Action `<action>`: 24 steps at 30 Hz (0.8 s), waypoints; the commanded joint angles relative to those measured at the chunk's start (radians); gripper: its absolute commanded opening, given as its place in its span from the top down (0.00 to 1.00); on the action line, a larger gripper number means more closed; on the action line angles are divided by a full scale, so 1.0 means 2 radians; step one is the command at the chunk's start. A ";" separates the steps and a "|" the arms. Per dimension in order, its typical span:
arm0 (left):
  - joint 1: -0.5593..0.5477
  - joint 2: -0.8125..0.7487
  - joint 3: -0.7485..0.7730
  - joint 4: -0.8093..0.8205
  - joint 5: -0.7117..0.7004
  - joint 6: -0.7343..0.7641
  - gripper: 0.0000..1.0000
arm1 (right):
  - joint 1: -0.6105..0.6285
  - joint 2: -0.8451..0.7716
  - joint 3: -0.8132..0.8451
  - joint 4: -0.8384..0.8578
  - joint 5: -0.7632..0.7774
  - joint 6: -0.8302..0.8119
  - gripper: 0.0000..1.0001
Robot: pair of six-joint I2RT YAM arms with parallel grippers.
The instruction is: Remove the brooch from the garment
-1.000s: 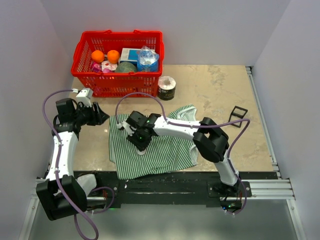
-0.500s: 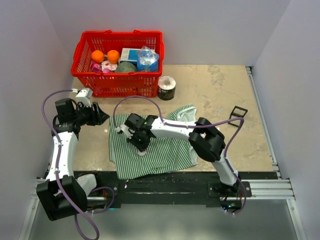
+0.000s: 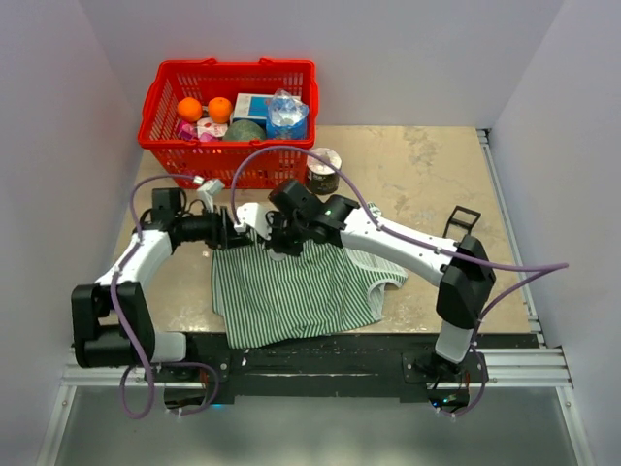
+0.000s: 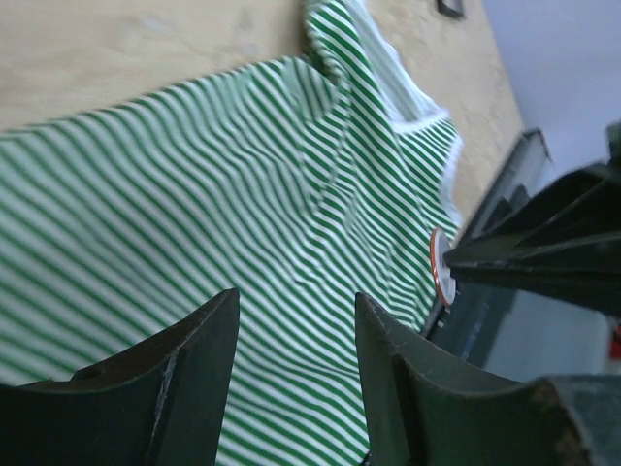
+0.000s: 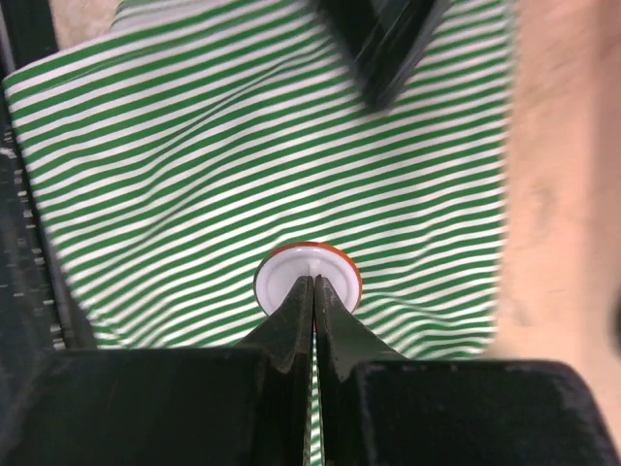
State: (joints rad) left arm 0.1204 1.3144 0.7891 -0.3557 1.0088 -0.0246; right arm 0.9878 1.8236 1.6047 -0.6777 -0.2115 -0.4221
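Note:
The garment (image 3: 291, 291), a green-and-white striped top, lies spread near the table's front edge and fills both wrist views (image 4: 213, 194) (image 5: 194, 146). My right gripper (image 5: 312, 280) is shut on the brooch (image 5: 291, 274), a small white disc with an orange rim, pinched at its middle above the stripes. In the left wrist view the brooch (image 4: 441, 267) shows edge-on at the right gripper's dark fingertips; whether it still touches the cloth I cannot tell. My left gripper (image 4: 296, 299) stands open over the garment, nothing between its fingers. From above, both grippers (image 3: 233, 233) (image 3: 277, 238) meet at the garment's back-left edge.
A red basket (image 3: 165, 136) with oranges and packets stands at the back left. A tape roll (image 3: 323, 171) sits just right of it. A small black square frame (image 3: 463, 219) lies at the right. Walls close in on both sides.
The right gripper shut on the brooch and swung up and back from the garment's middle. The left arm reached right to the garment's back-left edge and opened slightly wider.

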 commanded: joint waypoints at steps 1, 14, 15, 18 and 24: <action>-0.044 0.051 0.025 0.035 0.097 -0.038 0.44 | -0.019 -0.025 -0.015 0.076 -0.005 -0.094 1.00; -0.068 0.187 0.106 0.005 0.155 -0.025 0.39 | -0.034 -0.025 -0.057 0.173 -0.004 -0.173 1.00; -0.070 0.191 0.106 0.006 0.148 -0.027 0.39 | -0.035 -0.023 -0.055 0.173 -0.012 -0.175 1.00; -0.076 0.196 0.082 0.073 0.146 -0.082 0.40 | -0.034 -0.016 -0.050 0.175 -0.016 -0.174 1.00; -0.085 0.203 0.082 0.105 0.150 -0.100 0.48 | -0.034 -0.004 -0.038 0.172 0.004 -0.156 1.00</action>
State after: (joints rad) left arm -0.0402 1.7103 0.9478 -0.2157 1.2861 -0.1799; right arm 0.9180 1.8118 1.4776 -0.3752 -0.2096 -0.7460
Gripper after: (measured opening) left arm 0.553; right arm 0.009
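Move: The brooch, already off the garment in the right hand's shut fingertips, is about 10 cm to the left hand's right, 5 cm back and 1 cm lower. From the right hand, the left gripper it is carried to lies some 11 cm left, 5 cm ahead and about level; the garment's middle is level fore and aft, 6 cm right and 14 cm below, the paper roll 28 cm ahead, 14 cm right and 11 cm below. Still-open left fingers reach some 7 cm right towards the brooch, which the right hand brings 6 cm forward. ##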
